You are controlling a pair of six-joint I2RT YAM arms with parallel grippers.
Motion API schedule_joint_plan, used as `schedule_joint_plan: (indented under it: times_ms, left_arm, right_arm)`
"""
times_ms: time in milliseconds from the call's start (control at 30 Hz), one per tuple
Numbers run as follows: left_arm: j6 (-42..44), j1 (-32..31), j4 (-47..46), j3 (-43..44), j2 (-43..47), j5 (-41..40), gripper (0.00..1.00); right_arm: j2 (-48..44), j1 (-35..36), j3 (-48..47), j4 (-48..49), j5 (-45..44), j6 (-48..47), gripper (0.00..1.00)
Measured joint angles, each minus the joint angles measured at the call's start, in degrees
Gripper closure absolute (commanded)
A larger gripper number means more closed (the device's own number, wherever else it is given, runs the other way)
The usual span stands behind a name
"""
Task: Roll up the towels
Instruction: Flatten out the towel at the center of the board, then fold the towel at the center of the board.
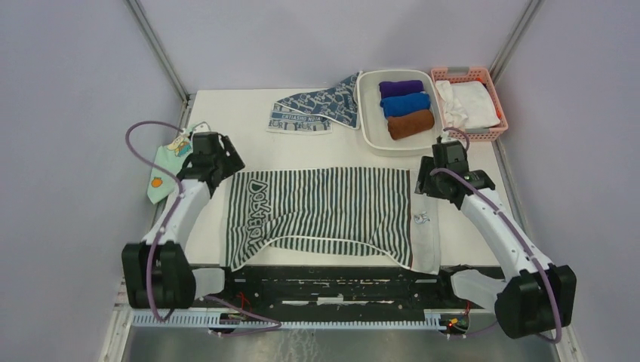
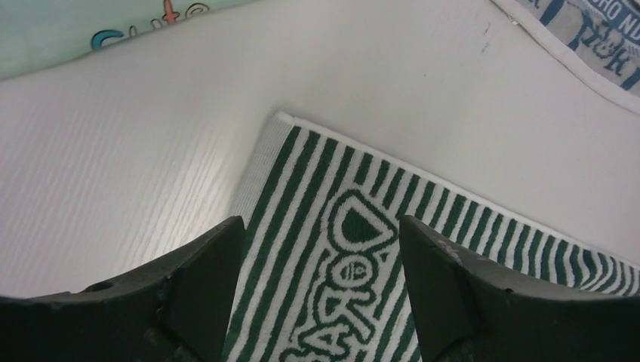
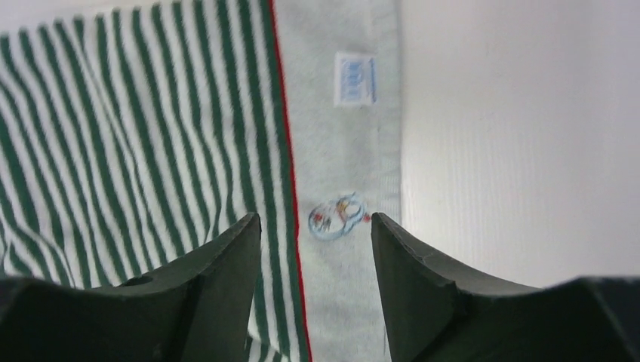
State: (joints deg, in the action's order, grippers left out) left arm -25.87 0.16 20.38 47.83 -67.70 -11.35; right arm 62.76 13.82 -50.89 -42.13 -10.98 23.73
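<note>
The green-and-white striped towel lies spread flat mid-table, its white lettering at the left end. My left gripper hovers open over its far left corner, the lettering showing between the fingers. My right gripper is open over the towel's right end, above the stripes and a pale grey band with a small label, fingers apart. Neither holds anything. The blue-grey patterned towel lies folded over itself at the back, its edge visible in the left wrist view.
A white bin at the back right holds purple, blue and brown rolls. Beside it stands a pink basket with white cloth. A mint-green cartoon cloth lies at the left table edge, beside the left arm.
</note>
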Motion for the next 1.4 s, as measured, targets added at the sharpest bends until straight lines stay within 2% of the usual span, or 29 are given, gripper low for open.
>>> schedule_joint_plan:
  times_ms: [200, 467, 800, 1167, 1400]
  left_arm:
    - [5.2, 1.3, 1.2, 13.2, -20.1, 2.3, 0.25]
    - [12.3, 3.6, 7.2, 22.6, -34.6, 2.5, 0.31]
    - [18.5, 6.0, 11.1, 23.3, -38.4, 4.1, 0.46]
    - [20.0, 5.8, 11.3, 25.9, -41.9, 8.4, 0.5]
    - [20.0, 5.8, 11.9, 27.9, -43.9, 8.5, 0.63]
  right_arm:
    - [7.3, -8.3, 0.1, 8.8, 1.0, 2.4, 0.37]
    - [8.9, -9.2, 1.6, 13.1, 1.2, 3.3, 0.37]
    - [9.2, -9.3, 2.1, 14.0, 1.2, 3.1, 0.37]
    - [9.2, -9.3, 2.7, 14.8, 1.2, 3.0, 0.37]
    - [9.2, -9.4, 2.8, 14.7, 1.2, 2.8, 0.37]
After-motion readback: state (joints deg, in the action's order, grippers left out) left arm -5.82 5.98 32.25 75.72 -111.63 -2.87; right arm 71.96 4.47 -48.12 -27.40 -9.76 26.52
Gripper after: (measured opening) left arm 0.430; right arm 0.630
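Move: The striped towel's far left corner lies about 7 cm ahead of the left hand, 3 cm to its left and 13 cm below. From that hand the mint towel is some 10 cm ahead and 22 cm left; the navy towel is roughly 33 cm ahead and 31 cm right. From the right hand, the striped towel's far right corner is about 15 cm ahead, 8 cm right and 13 cm below, with the white bin 38 cm ahead and 5 cm left. Down some 12 cm and forward about 7, with a drift left, the left hand reaches the striped towel's far left corner, pitching about 30 degrees steeper, turning a little clockwise and narrowing its open fingers to straddle the corner, no grip yet. The right hand first shifts some 5 cm forward, slightly right and down, towards the far right corner, then waits open above the towel. ##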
